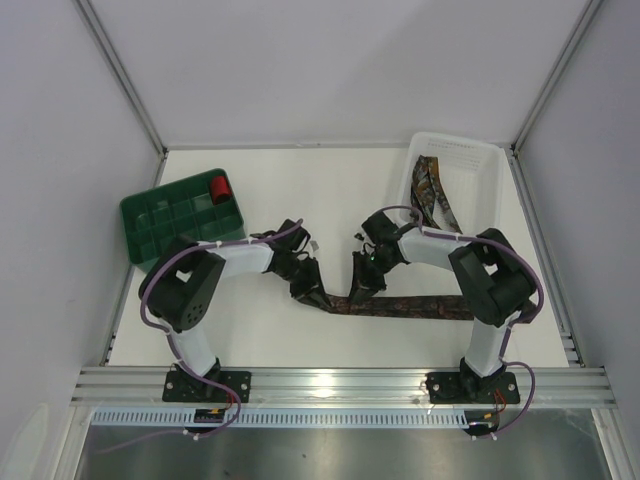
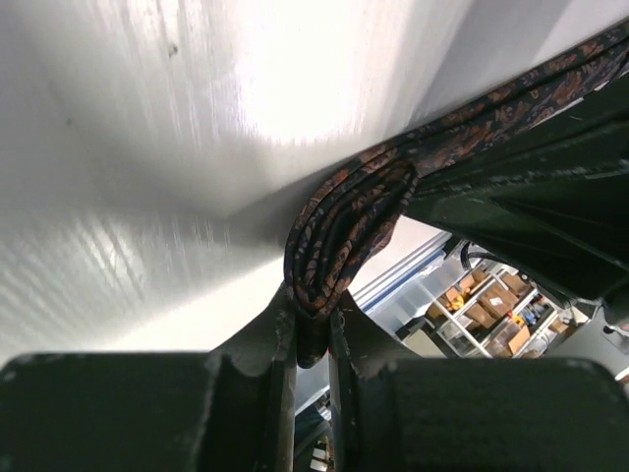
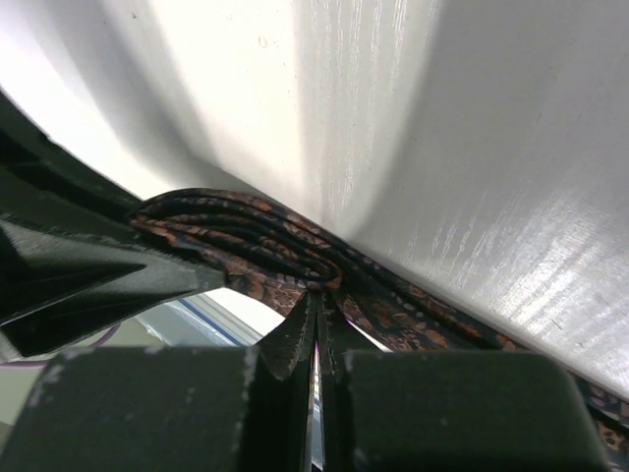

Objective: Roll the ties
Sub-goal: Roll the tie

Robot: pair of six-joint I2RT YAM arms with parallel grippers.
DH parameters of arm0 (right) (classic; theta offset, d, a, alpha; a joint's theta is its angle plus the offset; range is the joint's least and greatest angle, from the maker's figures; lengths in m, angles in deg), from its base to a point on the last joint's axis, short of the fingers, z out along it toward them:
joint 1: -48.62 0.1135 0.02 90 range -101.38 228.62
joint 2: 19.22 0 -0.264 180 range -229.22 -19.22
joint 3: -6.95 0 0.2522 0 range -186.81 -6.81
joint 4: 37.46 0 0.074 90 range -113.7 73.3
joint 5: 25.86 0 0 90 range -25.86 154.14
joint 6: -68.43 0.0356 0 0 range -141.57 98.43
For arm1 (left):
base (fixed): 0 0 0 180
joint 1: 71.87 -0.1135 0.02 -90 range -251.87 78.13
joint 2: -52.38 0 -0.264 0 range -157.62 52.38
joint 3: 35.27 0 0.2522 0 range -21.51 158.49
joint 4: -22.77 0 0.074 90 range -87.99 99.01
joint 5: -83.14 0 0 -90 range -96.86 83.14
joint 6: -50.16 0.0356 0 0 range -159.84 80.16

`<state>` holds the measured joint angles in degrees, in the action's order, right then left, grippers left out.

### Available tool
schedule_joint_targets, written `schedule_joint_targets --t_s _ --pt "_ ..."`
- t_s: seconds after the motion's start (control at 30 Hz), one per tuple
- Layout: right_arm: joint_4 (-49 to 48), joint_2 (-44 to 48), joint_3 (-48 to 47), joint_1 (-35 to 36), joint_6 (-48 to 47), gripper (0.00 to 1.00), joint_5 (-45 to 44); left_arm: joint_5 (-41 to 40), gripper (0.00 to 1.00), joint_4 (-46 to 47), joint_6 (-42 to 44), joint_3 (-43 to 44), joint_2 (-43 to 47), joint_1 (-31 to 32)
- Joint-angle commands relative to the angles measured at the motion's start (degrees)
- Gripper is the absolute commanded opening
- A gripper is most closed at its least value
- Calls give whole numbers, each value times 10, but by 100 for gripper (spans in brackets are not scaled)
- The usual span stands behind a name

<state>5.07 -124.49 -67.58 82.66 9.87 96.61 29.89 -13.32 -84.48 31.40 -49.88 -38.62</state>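
One patterned tie (image 1: 410,306) lies flat along the table's front, its left end wound into a loose roll between the two grippers. In the left wrist view that folded bundle of the tie (image 2: 344,226) runs down into my left gripper (image 2: 313,323), whose fingers (image 2: 280,339) press on it from both sides. My left gripper (image 1: 320,297) sits at the roll's left side. My right gripper (image 3: 321,293) is shut, its tips pressing against the tie (image 3: 256,236) at the right end of the coiled layers. In the top view the right gripper (image 1: 361,293) is just right of the left one. A second tie (image 1: 432,195) lies in the white basket.
The white basket (image 1: 490,190) stands at the back right. At the back left is a green compartment tray (image 1: 165,225) holding a small red roll (image 1: 220,187). Metal frame rails border the table's edges.
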Motion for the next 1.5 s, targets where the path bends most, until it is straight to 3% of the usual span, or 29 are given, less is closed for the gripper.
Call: schedule_joint_targets --t_s 0.0,0.43,0.83,1.2,1.47 --pt "-6 -11 -22 10 3 3 5 -26 10 -27 13 17 42 1" --pt "-32 -38 -35 28 27 4 17 -39 8 -71 19 56 51 2" --pt "-31 -56 -68 30 32 4 20 -34 13 -96 18 91 64 20" --pt "-30 -57 -70 30 32 3 22 -32 20 -103 14 148 9 52" --pt "-21 -35 -50 22 24 3 12 -38 20 -115 20 175 -29 74"
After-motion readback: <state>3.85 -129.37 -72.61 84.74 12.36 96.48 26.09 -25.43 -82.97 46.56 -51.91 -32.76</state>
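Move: The left hand already pinches the left tip of the rolled end. The place it is taken to, the flat tie under the right fingertips, lies about 6 cm to its right and 1 cm ahead, roughly 1 cm lower. From the right hand the rolled end's middle is some 3 cm to the left and 1 cm back, about level. The white bin stands roughly 29 cm ahead and 25 cm to the right of the right hand. Keeping its pinch on the tie's rolled end, the left hand lifts it, at first nearly straight up, then up and over to the right towards the right fingertips, nearly 5 cm up and 4 cm across, sinking slightly last. The right hand keeps its shut fingertips on the tie beside the roll and slides about 3 cm left to meet it, then edges forward and eases slightly back right. ##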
